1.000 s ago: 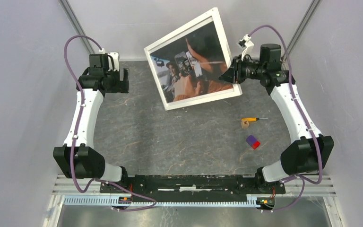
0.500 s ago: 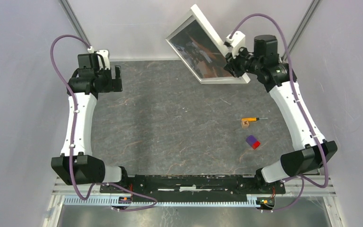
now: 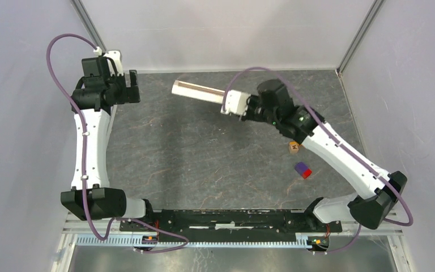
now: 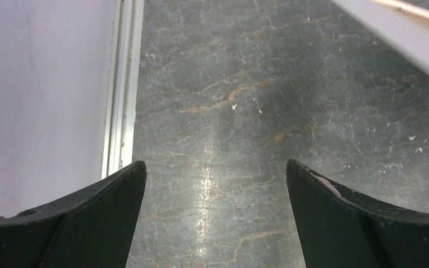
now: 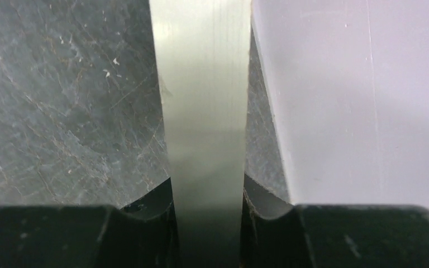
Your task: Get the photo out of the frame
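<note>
The frame [image 3: 198, 92] shows edge-on in the top view as a long pale wood strip at the back middle of the table. My right gripper [image 3: 228, 102] is shut on its right end. In the right wrist view the frame's pale edge [image 5: 204, 100] runs straight up from between the two black fingers of the right gripper [image 5: 206, 195]. The photo is hidden at this angle. My left gripper [image 3: 131, 92] hangs at the far left, apart from the frame, open and empty [image 4: 215, 173]. A corner of the frame [image 4: 408, 30] crosses the top right of the left wrist view.
A small wooden block [image 3: 294, 148] and a red and blue block [image 3: 302, 170] lie on the dark mat right of centre, beside the right arm. The back wall is close behind the frame. A metal rail [image 4: 122, 84] runs along the left wall.
The right arm has swung the frame down and to the left from the back right corner and turned it edge-on. The left arm has drawn back towards the far left corner.
</note>
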Controlling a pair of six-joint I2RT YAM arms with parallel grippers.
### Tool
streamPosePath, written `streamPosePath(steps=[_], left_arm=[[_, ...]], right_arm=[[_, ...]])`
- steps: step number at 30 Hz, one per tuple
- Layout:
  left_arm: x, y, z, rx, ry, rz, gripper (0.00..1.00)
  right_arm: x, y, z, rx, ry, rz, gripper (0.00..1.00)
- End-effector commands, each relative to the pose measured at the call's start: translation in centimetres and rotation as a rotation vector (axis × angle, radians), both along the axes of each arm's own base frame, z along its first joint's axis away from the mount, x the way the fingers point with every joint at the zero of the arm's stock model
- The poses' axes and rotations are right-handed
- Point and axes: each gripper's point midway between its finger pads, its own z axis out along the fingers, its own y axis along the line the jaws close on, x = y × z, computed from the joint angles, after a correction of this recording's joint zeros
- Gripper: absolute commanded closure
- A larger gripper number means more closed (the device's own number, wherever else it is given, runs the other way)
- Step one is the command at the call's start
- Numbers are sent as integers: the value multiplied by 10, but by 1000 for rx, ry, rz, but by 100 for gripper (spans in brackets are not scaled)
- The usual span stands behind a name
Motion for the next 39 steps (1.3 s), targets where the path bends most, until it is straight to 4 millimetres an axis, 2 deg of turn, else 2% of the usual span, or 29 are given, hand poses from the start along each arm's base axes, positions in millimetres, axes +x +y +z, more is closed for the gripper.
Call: streamPosePath(steps=[1,7,12,13,17,21,27,31,36,39], left_arm=[[9,11,24,28,-61,28,0],[8,12,22,38,-55,23,0],[7,8,14,20,-34,-3,0],[7,7,12,15,-30,-5,0],[5,5,-1,0,1,-6,0],[1,3,-11,-10,26,-10,0],[-9,-5,-18,-32,64,-51,0],[-15,-7,-27,-32,106,-76,0],[-19,-12,-36,-51,137,-99,0],[-23,-16,-41,-67,160,-115,0]], right_arm=[[-5,0,37,-19,-288,-97,100],[-43,21,-25,-175,-371,-77,100],[-68,29,-79,-241,-388,-64,100],[-73,30,-91,-252,-384,-57,97],[-87,35,-123,-256,-382,-27,67],[-95,42,-152,-270,-334,-2,51],[-100,55,-184,-290,-261,25,36],[-111,62,-205,-314,-171,84,26],[-126,65,-231,-367,-41,145,19],[-137,73,-237,-370,32,198,15]])
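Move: My right hand grips the photo frame by its upper edge. The frame stands steeply, its middle some 12 cm ahead, 8 cm left and 14 cm below the hand. The bare table spot it is going to is centred about 6 cm ahead, 9 cm left and 29 cm down. The wooden block is roughly 17 cm right, level with the hand; the purple-red block is 20 cm right and 8 cm back. From my left hand the frame is about 10 cm ahead, 31 cm right and 13 cm below. I swing my right hand down about 25 cm and back towards my base some 13 cm, drifting a little left, to lay the frame over onto its face; the wrist rolls about 25 degrees, left side dropping. A little past halfway down I start opening the fingers, and they end wide around the near edge. My empty left hand, still open, rises slightly, then sinks about 5 cm. ##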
